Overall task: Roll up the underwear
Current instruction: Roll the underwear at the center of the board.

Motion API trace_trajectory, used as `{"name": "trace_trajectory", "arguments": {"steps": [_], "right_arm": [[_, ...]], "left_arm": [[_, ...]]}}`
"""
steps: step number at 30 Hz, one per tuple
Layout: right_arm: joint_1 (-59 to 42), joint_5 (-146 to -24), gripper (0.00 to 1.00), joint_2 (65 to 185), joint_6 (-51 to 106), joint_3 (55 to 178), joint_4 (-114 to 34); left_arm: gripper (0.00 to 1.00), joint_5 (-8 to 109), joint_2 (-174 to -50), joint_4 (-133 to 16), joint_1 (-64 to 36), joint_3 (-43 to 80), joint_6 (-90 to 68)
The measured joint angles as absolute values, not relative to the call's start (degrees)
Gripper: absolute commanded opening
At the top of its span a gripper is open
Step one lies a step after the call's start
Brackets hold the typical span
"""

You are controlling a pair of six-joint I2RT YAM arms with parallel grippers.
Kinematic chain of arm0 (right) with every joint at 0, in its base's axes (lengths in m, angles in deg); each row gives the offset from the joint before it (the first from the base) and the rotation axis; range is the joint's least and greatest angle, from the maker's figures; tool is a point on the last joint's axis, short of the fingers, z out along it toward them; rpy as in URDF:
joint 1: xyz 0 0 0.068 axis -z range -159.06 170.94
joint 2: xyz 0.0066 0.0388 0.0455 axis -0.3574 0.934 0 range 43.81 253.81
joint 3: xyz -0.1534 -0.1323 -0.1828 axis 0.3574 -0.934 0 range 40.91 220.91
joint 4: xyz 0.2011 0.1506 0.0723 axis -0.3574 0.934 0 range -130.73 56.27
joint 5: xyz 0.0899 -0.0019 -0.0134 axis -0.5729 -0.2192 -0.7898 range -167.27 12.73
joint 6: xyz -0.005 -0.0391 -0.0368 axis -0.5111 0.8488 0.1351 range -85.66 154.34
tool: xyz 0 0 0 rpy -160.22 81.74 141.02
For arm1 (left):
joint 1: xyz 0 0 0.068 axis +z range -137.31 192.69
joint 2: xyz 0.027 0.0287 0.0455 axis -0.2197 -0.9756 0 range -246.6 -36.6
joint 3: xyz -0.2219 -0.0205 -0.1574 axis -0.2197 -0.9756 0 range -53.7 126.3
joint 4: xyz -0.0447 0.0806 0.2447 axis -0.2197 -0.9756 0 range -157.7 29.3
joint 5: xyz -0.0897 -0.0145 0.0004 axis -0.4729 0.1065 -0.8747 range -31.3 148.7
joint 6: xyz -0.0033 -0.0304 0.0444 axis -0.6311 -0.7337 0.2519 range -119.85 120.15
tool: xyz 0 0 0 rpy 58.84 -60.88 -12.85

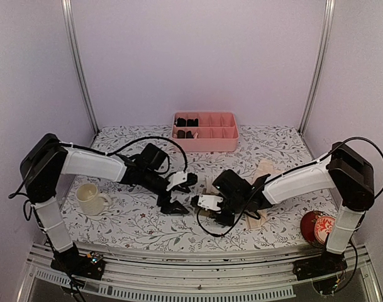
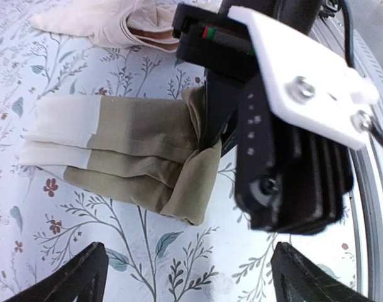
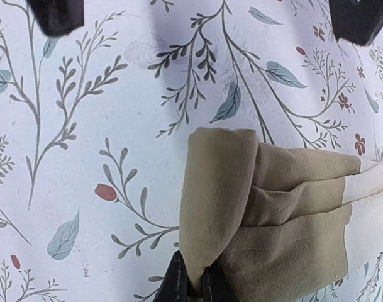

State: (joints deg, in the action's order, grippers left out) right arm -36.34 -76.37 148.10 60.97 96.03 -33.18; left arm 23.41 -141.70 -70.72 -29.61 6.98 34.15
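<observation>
The olive-brown underwear (image 2: 122, 154) with its cream-white end (image 2: 59, 129) lies folded flat on the flowered table. Its olive end is turned up into a fold (image 3: 219, 195). My right gripper (image 3: 194, 284) is shut on the edge of that fold, and it also shows in the left wrist view as the right gripper (image 2: 211, 129). My left gripper (image 2: 188, 280) hovers open just beside that end, touching no cloth; its fingertips (image 3: 53, 16) show at the top of the right wrist view. From above, the left gripper (image 1: 182, 195) and right gripper (image 1: 200, 202) nearly meet. The pale peach underwear (image 1: 265, 168) lies behind the right arm.
A pink compartment tray (image 1: 207, 143) holding small black bundles (image 1: 186, 123) stands at the back centre. A cream mug (image 1: 90, 198) sits by the left arm. A red round object (image 1: 317, 228) is at the right front corner, near the table's edge.
</observation>
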Motion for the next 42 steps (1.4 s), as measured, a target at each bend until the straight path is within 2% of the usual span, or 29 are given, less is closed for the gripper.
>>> {"name": "trace_trajectory", "arguments": {"steps": [3,7,12,15,23,32,40,42], "right_arm": [[-34.7,-80.1,0.02,148.3,60.0,97.1,-31.3],[-31.7,-86.7,0.03,148.8,59.0,98.7,-28.3],[-28.7,-94.9,0.03,151.1,58.3,101.8,-24.8],[-27.8,-99.1,0.03,152.7,58.3,103.5,-23.3],[-27.1,-107.7,0.03,154.9,58.6,105.2,-21.0],[-27.0,-110.7,0.03,155.7,58.8,105.8,-19.6],[-27.0,-110.9,0.03,155.7,58.8,105.9,-19.3],[-27.0,-110.9,0.03,155.8,58.8,105.9,-19.3]], "left_arm": [[0.82,25.1,-138.1,-63.5,-29.8,1.1,35.4],[0.78,29.9,-135.0,-54.2,-31.0,-6.2,38.8],[0.74,38.1,-134.2,-44.5,-36.1,-12.2,44.5],[0.68,43.0,-134.1,-39.9,-39.8,-14.5,48.0],[0.61,53.7,-135.6,-32.6,-46.8,-16.3,54.4],[0.51,65.4,-141.2,-22.9,-52.1,-18.8,61.5],[0.34,70.5,-144.7,-19.5,-52.8,-17.8,63.2],[0.27,71.3,-145.4,-19.0,-53.0,-17.6,63.5]]}}
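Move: Some 4 cm to the right of the open left hand, 4 cm below and about level fore-and-aft is the free left end of the underwear's rolled near edge. The right hand already pinches this edge, with the free end about 3 cm to its left at the same height. From the left hand, the underwear's flat part is centred roughly 6 cm ahead, 7 cm right and 5 cm down; the peach cloth is about 25 cm right, 7 cm ahead. Swinging its fingers round by some 60 degrees to reach forward and rightwards, the left hand first drifts slightly left, then goes back about 5 cm, down and right, easing a little forward last while the fingers close from wide open around the roll's free end. The right hand keeps its pinch, sweeps its fingertips back under the wrist and draws the roll back about 3 cm. ##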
